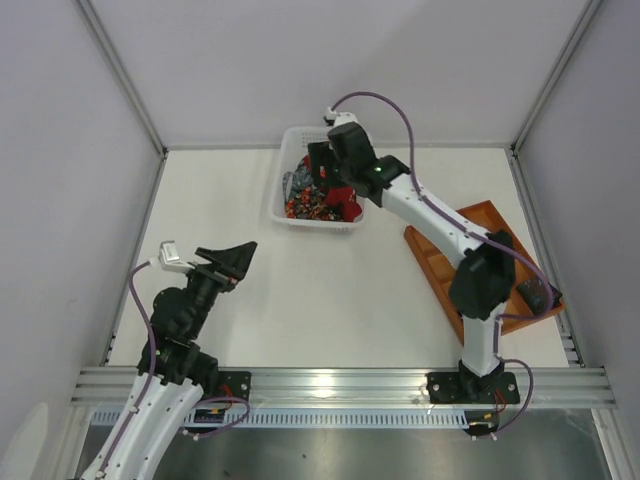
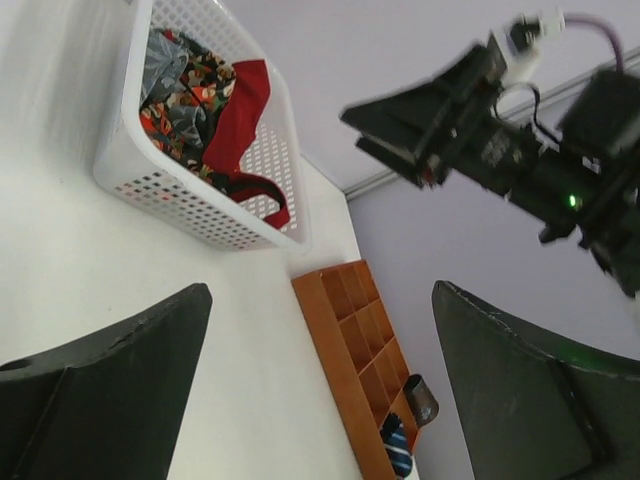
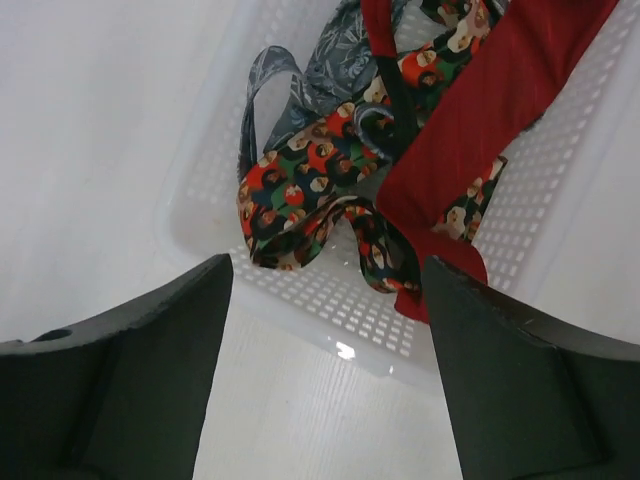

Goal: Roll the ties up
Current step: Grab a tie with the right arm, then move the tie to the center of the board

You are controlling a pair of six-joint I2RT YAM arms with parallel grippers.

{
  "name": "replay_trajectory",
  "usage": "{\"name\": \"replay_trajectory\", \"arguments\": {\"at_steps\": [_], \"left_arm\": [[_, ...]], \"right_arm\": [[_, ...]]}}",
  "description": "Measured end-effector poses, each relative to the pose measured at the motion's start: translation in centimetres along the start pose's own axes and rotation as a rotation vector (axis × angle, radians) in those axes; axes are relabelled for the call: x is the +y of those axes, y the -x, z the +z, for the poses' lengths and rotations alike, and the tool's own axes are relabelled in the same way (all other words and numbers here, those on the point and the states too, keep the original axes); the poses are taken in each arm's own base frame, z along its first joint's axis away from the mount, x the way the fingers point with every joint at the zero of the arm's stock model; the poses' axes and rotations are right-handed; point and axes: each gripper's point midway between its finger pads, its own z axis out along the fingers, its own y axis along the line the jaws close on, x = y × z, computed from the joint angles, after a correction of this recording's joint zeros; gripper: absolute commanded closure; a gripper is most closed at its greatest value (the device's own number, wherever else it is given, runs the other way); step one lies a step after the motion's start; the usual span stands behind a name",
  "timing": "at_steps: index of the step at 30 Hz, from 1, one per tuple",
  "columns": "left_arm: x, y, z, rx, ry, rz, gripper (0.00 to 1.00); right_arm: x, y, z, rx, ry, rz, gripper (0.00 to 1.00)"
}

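Observation:
Several ties lie tangled in the white basket [image 1: 278, 205] at the back of the table. The plain red tie [image 3: 500, 110] drapes over dark floral ties [image 3: 300, 190] and a grey patterned one [image 3: 300, 90]. The left wrist view shows the same red tie [image 2: 240, 115] and floral ties [image 2: 185, 100]. My right gripper [image 3: 328, 275] hangs open and empty just above the basket's wall [image 3: 330, 320]; from above it [image 1: 322, 172] is over the pile. My left gripper [image 1: 240, 258] stands open and empty at the table's left, aimed across the table [image 2: 322, 290].
An orange-brown gridded tray [image 1: 440, 262] lies at the right, under my right arm. A rolled navy striped tie [image 2: 397, 445] and a dark roll [image 2: 422, 397] sit in cells at one end of it. Enclosure walls ring the table; a metal rail [image 1: 340, 380] runs along the near edge.

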Motion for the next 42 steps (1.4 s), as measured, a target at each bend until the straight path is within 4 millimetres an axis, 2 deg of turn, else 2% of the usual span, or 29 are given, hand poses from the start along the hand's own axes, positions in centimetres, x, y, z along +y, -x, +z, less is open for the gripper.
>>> {"name": "replay_trajectory", "arguments": {"at_steps": [4,6,8,10,12,16,20,22,25,28,30,33,36,38,40,42], "left_arm": [[0.8,-0.9,0.0,0.059,0.037,0.052,0.0],[1.2,-1.1,0.0,0.08,0.061,0.093,0.0],[1.3,-1.1,-0.1,0.091,0.076,0.133,0.0],[1.0,-0.7,-0.2,0.097,0.08,0.175,0.0],[0.5,-0.3,-0.3,0.097,0.074,0.209,0.01],[-0.2,-0.5,0.2,0.13,0.054,0.251,0.03],[0.2,-1.6,0.9,0.189,0.057,0.257,0.04],[0.3,-1.9,1.0,0.206,0.059,0.255,0.04],[0.4,-2.1,1.0,0.212,0.059,0.254,0.0],[0.4,-1.8,1.1,0.201,0.071,0.255,0.0],[0.5,-1.3,1.1,0.188,0.098,0.256,0.0],[0.5,0.1,1.1,0.146,0.155,0.262,0.0],[-0.4,2.2,0.7,0.074,0.188,0.268,0.0],[-1.1,4.2,-0.1,-0.01,0.203,0.265,0.0],[-1.6,6.0,-1.1,-0.092,0.214,0.261,0.0],[-2.3,8.4,-3.2,-0.209,0.223,0.248,0.0]], "right_arm": [[1.3,-0.8,4.8,0.038,-0.084,-0.085,0.23],[0.8,-2.2,7.4,0.075,-0.154,-0.133,0.24],[-0.4,-4.6,8.7,0.136,-0.219,-0.184,0.27],[-1.9,-7.2,9.1,0.216,-0.277,-0.234,0.28],[-3.1,-8.8,8.8,0.271,-0.332,-0.282,0.27],[-4.9,-9.8,8.1,0.302,-0.408,-0.36,0.27],[-6.1,-10.5,7.9,0.333,-0.442,-0.421,0.29],[-6.6,-10.4,7.9,0.34,-0.447,-0.44,0.49],[-7.2,-10.0,8.0,0.336,-0.454,-0.447,0.92],[-7.7,-9.3,8.3,0.317,-0.459,-0.446,1.0],[-7.5,-8.3,8.4,0.294,-0.45,-0.437,1.0],[-5.5,-5.2,8.1,0.214,-0.399,-0.407,1.0],[-0.7,-0.6,6.2,0.094,-0.266,-0.369,1.0],[4.0,2.3,3.4,0.014,-0.112,-0.342,1.0],[8.4,4.6,-0.2,-0.051,0.049,-0.316,1.0],[13.5,6.5,-5.7,-0.094,0.291,-0.253,1.0]]}}
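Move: The red tie lies in the white basket below the right hand, about 2 cm ahead, 4 cm to the right and 15 cm down. At much the same depth, the patterned tie is some 4 cm left of that hand and 1 cm ahead, while the grey tie is roughly 7 cm left and 5 cm ahead. From the left hand the red tie is about 21 cm ahead, 20 cm right and 15 cm below. The red tie is pinched between the right fingertips, after the hand drops about 14 cm into the basket, drifting right and rolling some 40 degrees, left side down. With the fingers shut, the hand carries the tie up some 25 cm, then also left and back, undoing the roll. The empty, open left hand rolls, left side up, then draws left and up, away from the basket. ##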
